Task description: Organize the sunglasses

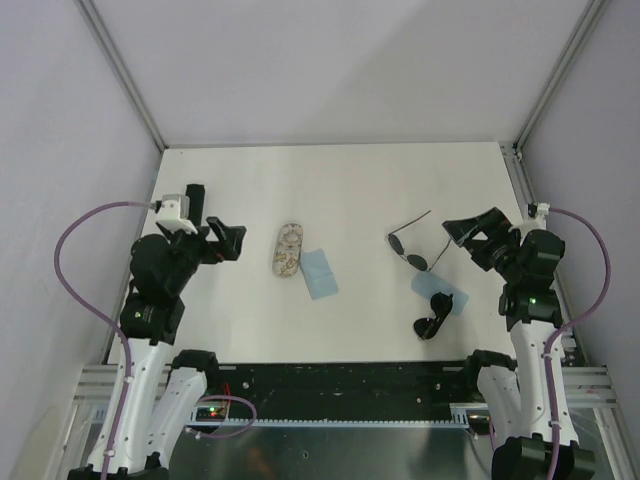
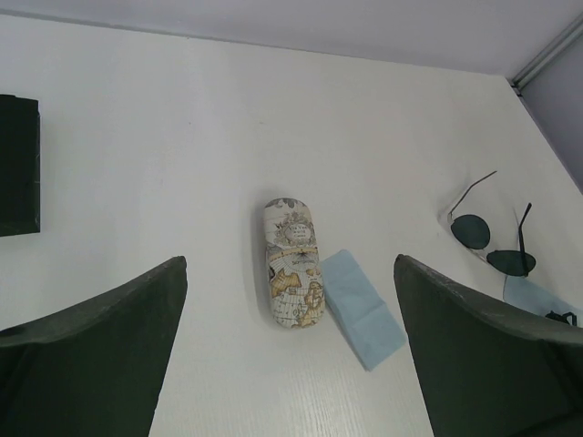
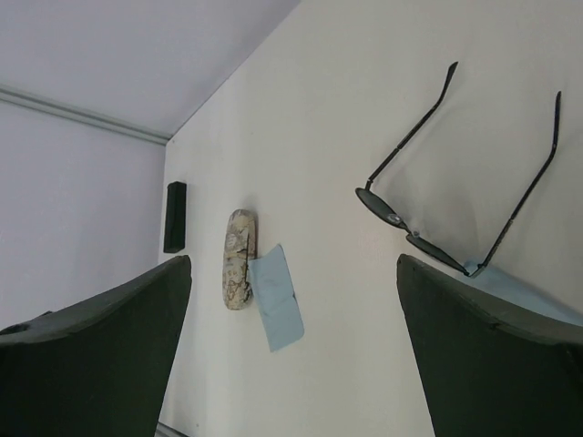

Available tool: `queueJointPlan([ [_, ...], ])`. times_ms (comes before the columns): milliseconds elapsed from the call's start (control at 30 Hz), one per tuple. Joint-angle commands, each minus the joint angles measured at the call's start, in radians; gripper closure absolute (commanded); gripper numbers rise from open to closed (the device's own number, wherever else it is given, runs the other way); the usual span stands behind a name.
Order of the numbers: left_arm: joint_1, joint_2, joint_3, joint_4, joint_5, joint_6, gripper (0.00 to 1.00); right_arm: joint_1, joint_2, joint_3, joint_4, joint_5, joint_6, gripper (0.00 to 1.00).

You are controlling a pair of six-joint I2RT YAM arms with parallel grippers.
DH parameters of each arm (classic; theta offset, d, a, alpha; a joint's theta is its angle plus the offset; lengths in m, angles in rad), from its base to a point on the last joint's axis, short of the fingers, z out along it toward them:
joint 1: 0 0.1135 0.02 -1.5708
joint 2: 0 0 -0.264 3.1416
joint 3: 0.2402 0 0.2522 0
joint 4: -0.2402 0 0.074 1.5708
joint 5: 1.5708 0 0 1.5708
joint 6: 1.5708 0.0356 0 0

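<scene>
The thin wire-frame sunglasses (image 1: pixel 410 249) lie open on the white table, right of centre, with dark rounded lenses (image 2: pixel 490 244) and arms spread (image 3: pixel 428 238). The chunky black sunglasses (image 1: pixel 433 318) rest nearer the front edge, partly on a light blue cloth (image 1: pixel 440 290). My right gripper (image 1: pixel 463 240) hovers open just right of the wire pair, nothing between its fingers (image 3: pixel 291 259). My left gripper (image 1: pixel 232 243) is open and empty at the left, facing the beige patterned case (image 2: pixel 293 262).
The beige map-patterned case (image 1: pixel 288 250) lies left of centre, with a second blue cloth (image 1: pixel 320 273) against its right side. A black oblong case (image 1: pixel 194 196) sits at the far left (image 3: pixel 175 217). Grey walls enclose the table (image 1: pixel 330 190).
</scene>
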Motion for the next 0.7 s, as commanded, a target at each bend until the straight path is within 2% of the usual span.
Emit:
queueJointPlan([
  [0,0.006,0.021,-0.006,0.023,0.029,0.017,0.00,-0.004,-0.022,0.044,-0.033,0.054,-0.040,0.01],
  [167,0.005,0.088,-0.009,0.024,0.065,-0.004,0.00,-0.006,-0.017,0.045,-0.043,0.078,-0.042,0.01],
  [300,0.006,0.196,0.000,0.023,0.058,-0.052,0.00,0.014,0.004,0.041,0.001,0.007,-0.106,0.01],
  [467,-0.006,0.368,0.048,0.024,0.071,-0.130,0.00,0.155,0.032,0.053,-0.011,0.179,-0.180,0.01],
  [533,-0.049,0.432,0.084,0.022,0.012,-0.151,0.00,0.251,0.070,0.073,-0.029,0.271,-0.218,0.01],
  [667,-0.230,0.582,0.180,0.018,-0.195,-0.156,0.00,0.391,0.154,0.099,-0.045,0.374,-0.270,0.01],
])
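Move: The patterned glasses case lies about 12 cm ahead of the left hand, 10 cm to its right and 25 cm below. The left blue cloth is 5 cm ahead and 19 cm right of that hand; the black box, 25 cm ahead and 14 cm left. From the right hand, the open sunglasses sit roughly 11 cm ahead, 4 cm left and 22 cm down, the folded sunglasses 9 cm back and 3 cm left, the right blue cloth 3 cm back, straight below sideways. Down and somewhat forward, gathering speed, the left hand sinks about 11 cm towards the patterned case, edging right as its wide-open fingers tip down nearly 30 degrees. The right hand, after a near pause, swings left about 4 cm and sinks a little towards the open sunglasses, its left side rolling down and fingers turning slightly counter-clockwise, still open. Neither hand touches anything. ##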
